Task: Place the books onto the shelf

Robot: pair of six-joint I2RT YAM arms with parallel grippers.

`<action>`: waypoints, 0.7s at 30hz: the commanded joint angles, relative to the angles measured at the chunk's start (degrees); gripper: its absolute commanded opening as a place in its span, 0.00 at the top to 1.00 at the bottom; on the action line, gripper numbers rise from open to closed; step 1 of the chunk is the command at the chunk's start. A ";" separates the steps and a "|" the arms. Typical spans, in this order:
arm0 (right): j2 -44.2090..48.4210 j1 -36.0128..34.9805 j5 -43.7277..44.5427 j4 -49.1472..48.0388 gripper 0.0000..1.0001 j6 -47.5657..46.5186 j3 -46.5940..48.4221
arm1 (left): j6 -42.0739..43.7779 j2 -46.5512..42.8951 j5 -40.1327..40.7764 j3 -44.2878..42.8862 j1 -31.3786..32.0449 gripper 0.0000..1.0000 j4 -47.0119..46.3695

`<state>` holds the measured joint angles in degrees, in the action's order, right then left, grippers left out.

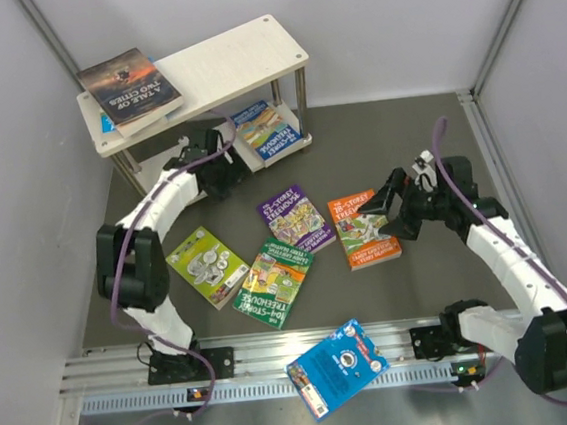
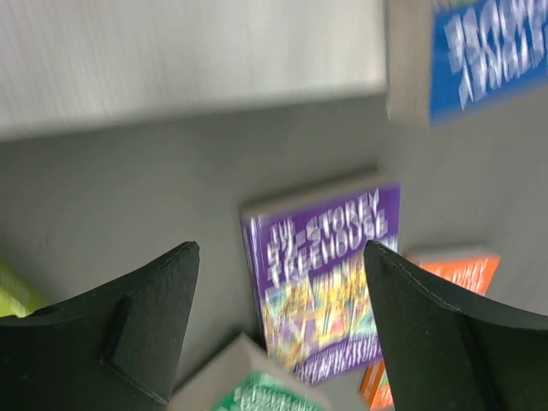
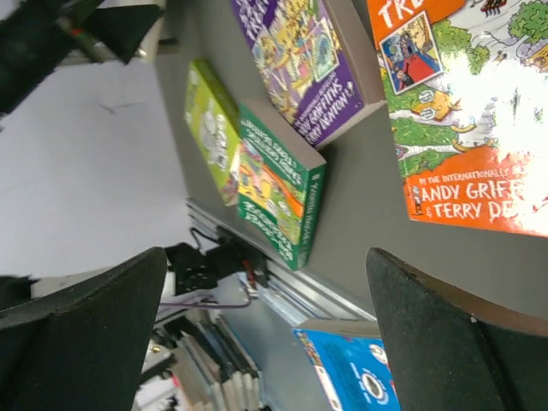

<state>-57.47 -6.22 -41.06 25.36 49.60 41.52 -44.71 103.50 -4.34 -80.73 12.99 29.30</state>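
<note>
The shelf (image 1: 239, 61) stands at the back left. A dark book (image 1: 131, 85) lies on its top board and a blue book (image 1: 265, 129) on its lower board. On the table lie a lime-green book (image 1: 206, 265), a green one (image 1: 273, 284), a purple one (image 1: 295, 217) and an orange one (image 1: 364, 228). A bright blue book (image 1: 337, 366) rests on the near rail. My left gripper (image 1: 221, 168) hovers open and empty in front of the lower board, its wrist view showing the purple book (image 2: 321, 282) below. My right gripper (image 1: 388, 202) stands open and empty over the orange book's (image 3: 462, 111) right edge.
Grey walls close in the table on the left, back and right. An aluminium rail (image 1: 248, 362) runs along the near edge with both arm bases on it. The shelf's metal posts (image 1: 303, 92) stand near the left gripper.
</note>
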 commanded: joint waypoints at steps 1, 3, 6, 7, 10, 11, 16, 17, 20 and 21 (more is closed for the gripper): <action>-4.38 -5.01 8.52 11.45 0.00 -10.83 7.08 | 4.01 -10.94 3.89 5.48 4.75 0.18 2.16; -5.98 -11.60 12.30 12.96 0.00 -10.50 8.57 | 4.28 -15.16 3.81 10.84 7.30 0.18 2.17; -7.74 -20.65 12.76 6.06 0.00 -5.24 5.44 | 4.63 -19.73 2.50 17.61 9.59 0.18 2.25; -7.92 -22.50 11.97 2.10 0.00 -0.52 3.76 | 4.80 -20.53 1.54 19.28 9.94 0.18 2.25; -9.41 -27.08 9.95 -9.17 0.00 5.57 -1.87 | 5.33 -23.78 -0.93 25.17 10.82 0.19 2.69; -10.80 -28.31 10.29 -10.41 0.00 6.11 -2.49 | 5.25 -25.27 -1.37 27.88 11.61 0.19 2.69; -17.65 -34.80 16.87 -19.37 0.00 6.91 -1.88 | 1.91 -29.14 -0.76 34.66 14.33 0.20 2.87; -18.98 -35.70 18.98 -20.61 0.00 7.00 -1.44 | 0.77 -30.11 -1.19 36.59 14.60 0.20 2.61; -23.81 -38.34 20.93 -27.26 0.00 9.01 -1.79 | -0.55 -31.08 -1.81 39.67 15.13 0.20 0.94; -24.87 -38.60 22.06 -28.78 0.00 9.80 -2.49 | -1.25 -31.17 -2.25 40.12 15.13 0.19 0.59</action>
<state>-79.96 -43.07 -24.01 7.22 56.73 37.98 -43.48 74.37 -5.50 -42.30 27.90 32.08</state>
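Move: The green book lies on the table about 29 cm back and 10 cm to the right of the left hand, 11 cm lower; the lime book is some 23 cm back and 6 cm left, the purple book 13 cm back and 18 cm right. From the right hand the green book is about 28 cm left, 10 cm back and 17 cm below; the orange book lies nearer, around 5 cm left and 1 cm ahead. Back from the shelf towards the green book, the left hand travels some 22 cm, rising slightly before sinking over its lime-book side and turning clockwise. The right hand swings left and down about 13 and 11 cm towards the green book's other side, drawing back early and turning some 20 degrees counter-clockwise. Both grippers stay open, with no contact visible. ##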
